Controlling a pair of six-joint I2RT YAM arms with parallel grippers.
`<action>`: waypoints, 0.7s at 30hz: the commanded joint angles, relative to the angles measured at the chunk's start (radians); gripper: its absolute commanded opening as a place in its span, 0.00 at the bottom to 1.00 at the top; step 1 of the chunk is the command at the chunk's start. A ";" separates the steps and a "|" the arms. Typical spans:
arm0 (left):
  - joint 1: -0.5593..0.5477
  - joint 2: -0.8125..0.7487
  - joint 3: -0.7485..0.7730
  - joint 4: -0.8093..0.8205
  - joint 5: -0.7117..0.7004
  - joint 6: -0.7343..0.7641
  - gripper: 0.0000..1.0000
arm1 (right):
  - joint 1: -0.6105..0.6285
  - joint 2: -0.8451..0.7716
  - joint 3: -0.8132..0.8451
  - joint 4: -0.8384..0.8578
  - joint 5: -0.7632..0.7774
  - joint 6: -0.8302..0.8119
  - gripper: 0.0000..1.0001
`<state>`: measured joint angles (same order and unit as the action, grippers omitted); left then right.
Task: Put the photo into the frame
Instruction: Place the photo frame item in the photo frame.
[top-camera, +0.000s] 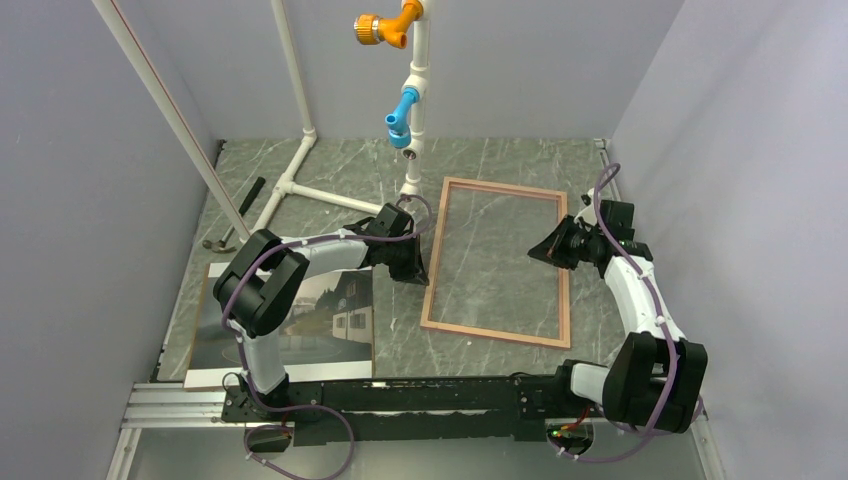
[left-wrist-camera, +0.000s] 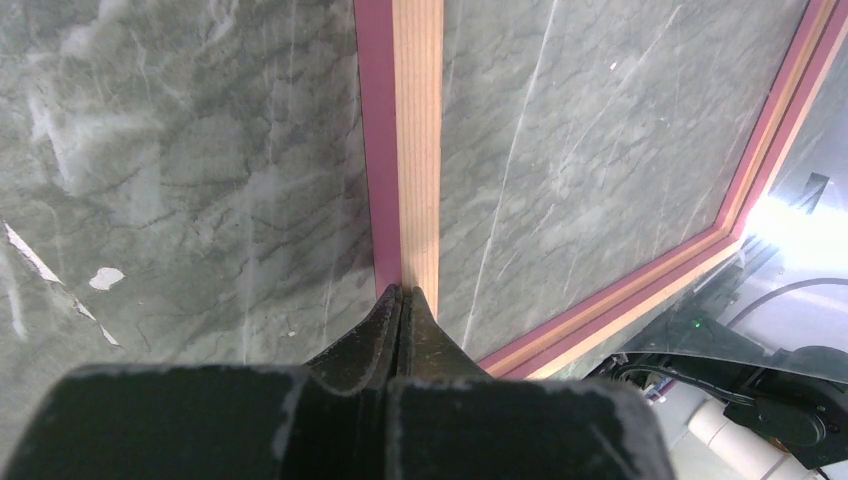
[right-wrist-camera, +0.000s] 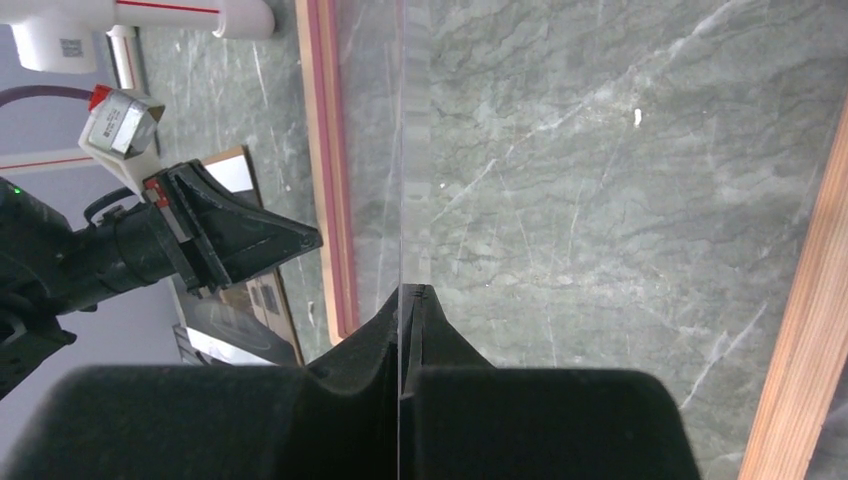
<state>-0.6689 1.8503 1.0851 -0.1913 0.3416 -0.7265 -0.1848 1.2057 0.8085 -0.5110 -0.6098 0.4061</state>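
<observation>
The frame (top-camera: 562, 300) lies flat on the marble table with its tan wood side up. Its pink side shows along the rail (left-wrist-camera: 420, 150) in the left wrist view. My left gripper (top-camera: 418, 274) is shut, and its tips (left-wrist-camera: 403, 292) rest against the frame's left rail without holding anything. My right gripper (top-camera: 547, 250) is shut on the right edge of the clear pane (right-wrist-camera: 400, 150), which runs edge-on between its jaws above the frame's opening. The photo (top-camera: 335, 305), a white house under a grey sky, lies at the front left, partly under my left arm.
A brown backing board (top-camera: 200, 340) lies under the photo. A white pipe stand (top-camera: 300, 185) with blue (top-camera: 403, 115) and orange (top-camera: 385, 25) fittings occupies the back. A hammer (top-camera: 235, 215) lies by the left wall. A metal rail (top-camera: 180, 405) runs along the near edge.
</observation>
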 joint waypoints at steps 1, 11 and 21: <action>-0.011 0.077 -0.021 -0.041 -0.096 0.035 0.00 | 0.015 0.002 -0.011 0.042 -0.131 0.052 0.00; -0.012 0.085 -0.015 -0.046 -0.094 0.034 0.00 | 0.014 -0.007 -0.029 0.189 -0.285 0.151 0.00; -0.011 0.086 -0.016 -0.045 -0.093 0.035 0.00 | 0.000 -0.014 -0.049 0.202 -0.290 0.144 0.00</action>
<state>-0.6682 1.8561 1.0946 -0.2035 0.3439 -0.7265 -0.1974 1.1782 0.7780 -0.3042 -0.8619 0.5587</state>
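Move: The right hand holds the clear sheet over the frame; the frame's middle is about 5 cm ahead, 3 cm to its left and 12 cm below. From that hand, the white pipe stand's near foot is some 20 cm ahead and 22 cm left, and the photo's middle about 46 cm left and 8 cm back. From the left hand, shut on the frame's left rail, the frame's middle is about 5 cm ahead, 15 cm right and slightly below. Keeping its pinch on the clear sheet, the right hand climbs about 4.5 cm above the frame while carrying some 3 cm left, towards the left rail, as the wrist tilts roughly 15 degrees so that the fingers point less steeply down and more to the left. The left hand stays put, its closed fingertips still resting on the frame's left rail. ##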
